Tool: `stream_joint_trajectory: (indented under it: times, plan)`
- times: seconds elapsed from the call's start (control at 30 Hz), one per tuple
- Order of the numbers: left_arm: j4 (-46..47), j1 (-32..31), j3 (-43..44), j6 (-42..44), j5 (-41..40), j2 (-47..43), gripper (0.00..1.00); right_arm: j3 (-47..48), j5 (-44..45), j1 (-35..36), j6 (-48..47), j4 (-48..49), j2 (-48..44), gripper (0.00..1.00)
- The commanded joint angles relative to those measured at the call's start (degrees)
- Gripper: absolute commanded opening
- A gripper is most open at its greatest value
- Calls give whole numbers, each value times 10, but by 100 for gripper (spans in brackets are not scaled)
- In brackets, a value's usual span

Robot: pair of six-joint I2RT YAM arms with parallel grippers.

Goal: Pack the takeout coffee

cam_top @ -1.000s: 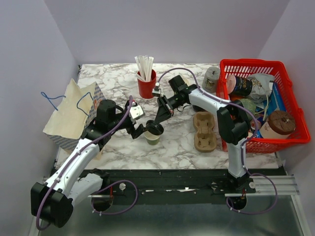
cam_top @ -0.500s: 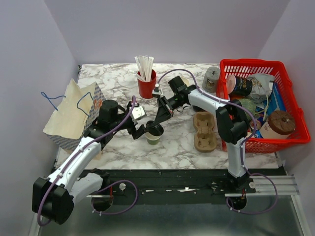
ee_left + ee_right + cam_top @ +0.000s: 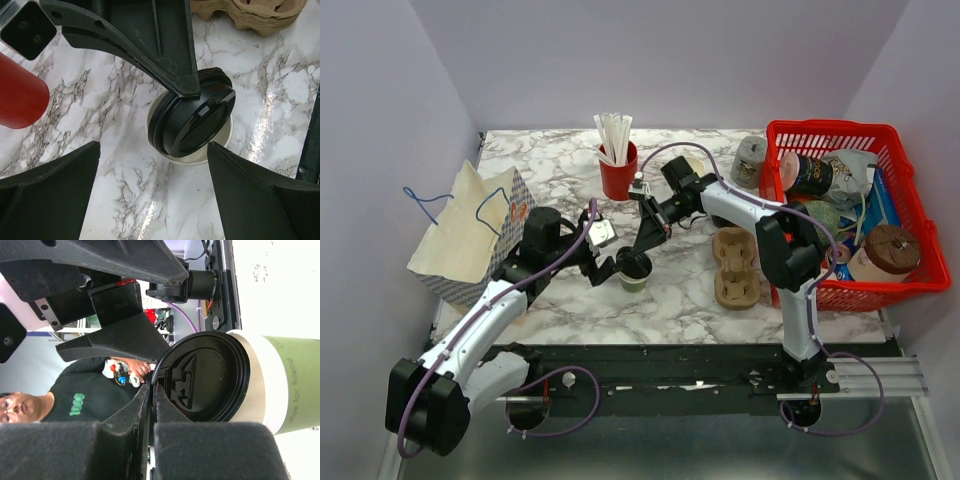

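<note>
The takeout coffee cup (image 3: pixel 633 282), cream with a green band (image 3: pixel 292 385), stands upright on the marble mid-table. Its round black lid (image 3: pixel 636 265) rests tilted on the cup's mouth (image 3: pixel 200 160), one side raised. My right gripper (image 3: pixel 642 254) reaches in from the far side, and its jaws pinch the lid's raised rim (image 3: pixel 153 387) with only a hairline gap. My left gripper (image 3: pixel 607 264) hovers just left of the cup, wide open. Its fingers (image 3: pixel 55 190) straddle bare marble in front of the cup, and the lid (image 3: pixel 192 120) lies between and beyond them.
A red cup of white straws (image 3: pixel 617 172) stands behind the coffee cup, seen also at the left edge of the left wrist view (image 3: pixel 17 95). The brown pulp tray (image 3: pixel 735 265) lies to the right, a cluttered red basket (image 3: pixel 910 200) beyond it. A paper bag (image 3: pixel 470 230) lies at the left.
The lid has sunk lower onto the cup's mouth. My left gripper has edged closer to the cup. The right jaws still sit on the lid's rim.
</note>
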Motion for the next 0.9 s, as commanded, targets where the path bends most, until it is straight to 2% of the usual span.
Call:
stream_joint_trajectory:
  times: [0.0, 0.23, 0.6, 0.87]
  plan:
    - [53, -5, -13, -10, 23, 9, 95, 20, -12, 3, 12, 5, 21, 15]
    - [55, -8, -9, -8, 28, 18, 95, 30, 0, 3, 14, 5, 23, 23]
    - [80, -10, -14, -20, 27, 25, 95, 47, 15, 2, 10, 5, 23, 29]
    - [87, -11, -8, -23, 21, 36, 95, 94, 52, -13, 2, 5, 28, 43]
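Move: The right hand's fingertips are at the edge of the black lid, which leans tilted on the green-and-white cup; the lid's middle lies about 3 cm back and 3 cm below, and the cup's middle about 3 cm back and 8 cm below. The red straw holder stands some 18 cm ahead and 4 cm left of that hand, the cardboard carrier some 22 cm to its right, about level. From the left hand, the cup is about 4 cm back, 4 cm right and 6 cm lower. The right hand sinks barely half a centimetre with the black lid at the cup's mouth while its nearly shut fingers spread to about two-fifths open and let go of the lid's edge, then it eases away from the cup, about 2 cm forward and roughly 1 cm left and up, quickest at the end. The left hand, fingers staying wide open and pointing rightward at the cup, creeps about 1 cm right and slightly forward, bringing its tips close beside the lid. ##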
